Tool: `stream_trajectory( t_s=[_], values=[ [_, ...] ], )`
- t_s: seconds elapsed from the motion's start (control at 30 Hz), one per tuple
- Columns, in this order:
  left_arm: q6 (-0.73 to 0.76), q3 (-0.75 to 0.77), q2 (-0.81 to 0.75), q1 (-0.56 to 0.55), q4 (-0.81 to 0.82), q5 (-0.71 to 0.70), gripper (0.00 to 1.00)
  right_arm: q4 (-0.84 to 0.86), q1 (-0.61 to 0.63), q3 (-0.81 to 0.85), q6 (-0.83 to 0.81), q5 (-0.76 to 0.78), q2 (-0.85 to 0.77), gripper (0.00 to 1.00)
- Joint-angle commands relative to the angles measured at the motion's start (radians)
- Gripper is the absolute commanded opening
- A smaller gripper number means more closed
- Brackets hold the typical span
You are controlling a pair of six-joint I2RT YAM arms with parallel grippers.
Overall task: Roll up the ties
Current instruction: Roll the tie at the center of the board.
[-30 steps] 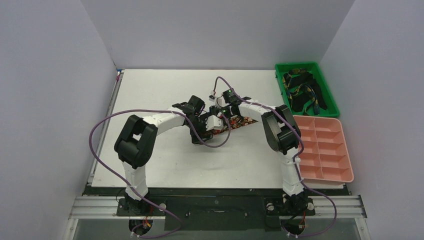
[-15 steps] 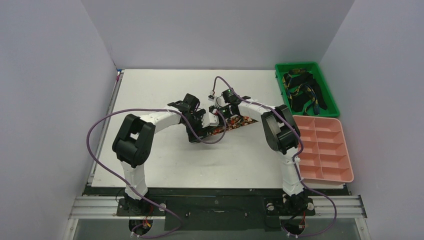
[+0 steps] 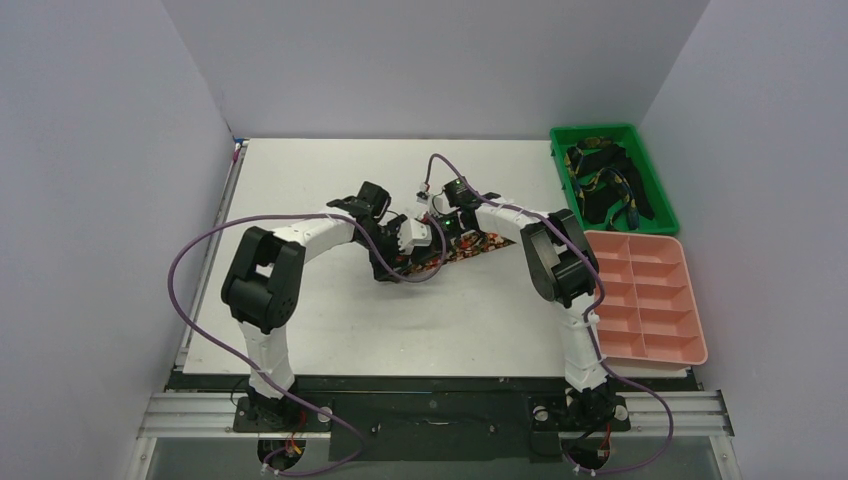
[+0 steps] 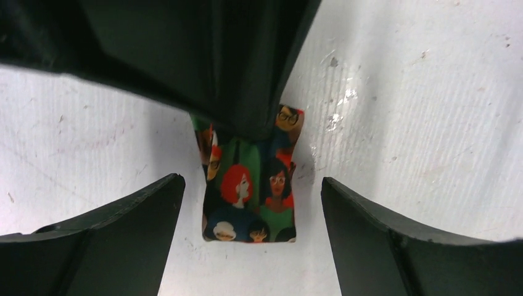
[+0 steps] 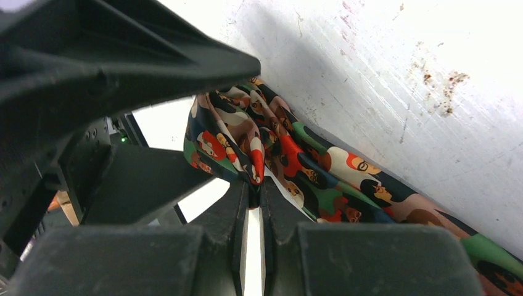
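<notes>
A tie (image 3: 472, 246) printed with red, orange and green faces lies on the white table near the middle. In the left wrist view its squared narrow end (image 4: 250, 203) lies flat between the wide-apart fingers of my left gripper (image 4: 251, 185), touching neither. My right gripper (image 5: 253, 182) is shut on a raised fold of the same tie (image 5: 321, 166), whose free length trails off to the right. From above, the left gripper (image 3: 403, 240) and the right gripper (image 3: 440, 226) meet over the tie's left end, hiding it. More dark ties (image 3: 605, 185) lie heaped at the back right.
A green bin (image 3: 655, 180) holds the heaped ties. In front of it stands a pink divided tray (image 3: 645, 300). Purple cables (image 3: 200, 260) loop off both arms. Grey walls close in the table on three sides.
The left arm has swung a little left and back, carrying its gripper along the tie's end, and its jaws have spread slightly. The right gripper has stayed shut in place.
</notes>
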Motion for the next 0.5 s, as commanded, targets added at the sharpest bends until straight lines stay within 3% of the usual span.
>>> stream_trajectory(
  t_s=[0.0,0.07,0.17,0.27,0.47],
  values=[
    [0.014,0.047,0.014,-0.028,0.011,0.005,0.78,0.038,0.008,0.039,0.01,-0.013,0.005,0.0],
    [0.006,0.056,0.027,-0.036,0.024,-0.024,0.71,0.042,0.008,0.039,0.014,-0.014,0.004,0.0],
    [0.011,0.094,0.064,-0.042,-0.02,-0.041,0.5,0.043,0.006,0.047,0.022,-0.016,0.005,0.0],
    [0.041,0.112,0.073,-0.044,-0.076,-0.037,0.37,0.043,0.004,0.055,0.029,-0.018,0.0,0.0],
    [0.11,0.052,0.027,-0.038,-0.196,-0.011,0.26,0.034,0.023,0.063,0.041,-0.012,-0.003,0.0]
  ],
)
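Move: The rolled end of the tie sits between the left hand's open fingers, about 1 cm to the right of that hand and 1 cm below, neither ahead nor back. The right gripper's pinch on the tie is some 4 cm to the left hand's right and 2 cm ahead, about 1 cm higher. The middle of the unrolled tail is roughly 15 cm right, 3 ahead and 2 below. From the right hand, the rolled end is about 3 cm left, 2 back and 3 below. The left fingers shut on the rolled end from both sides and pinch it, going from wide open to about a third open, while that hand eases about 1 cm to the right and 1 cm down towards the tie, with hardly any turn. Beside it, the right gripper keeps its closed hold on the tie and rises slightly, under 1 cm. ##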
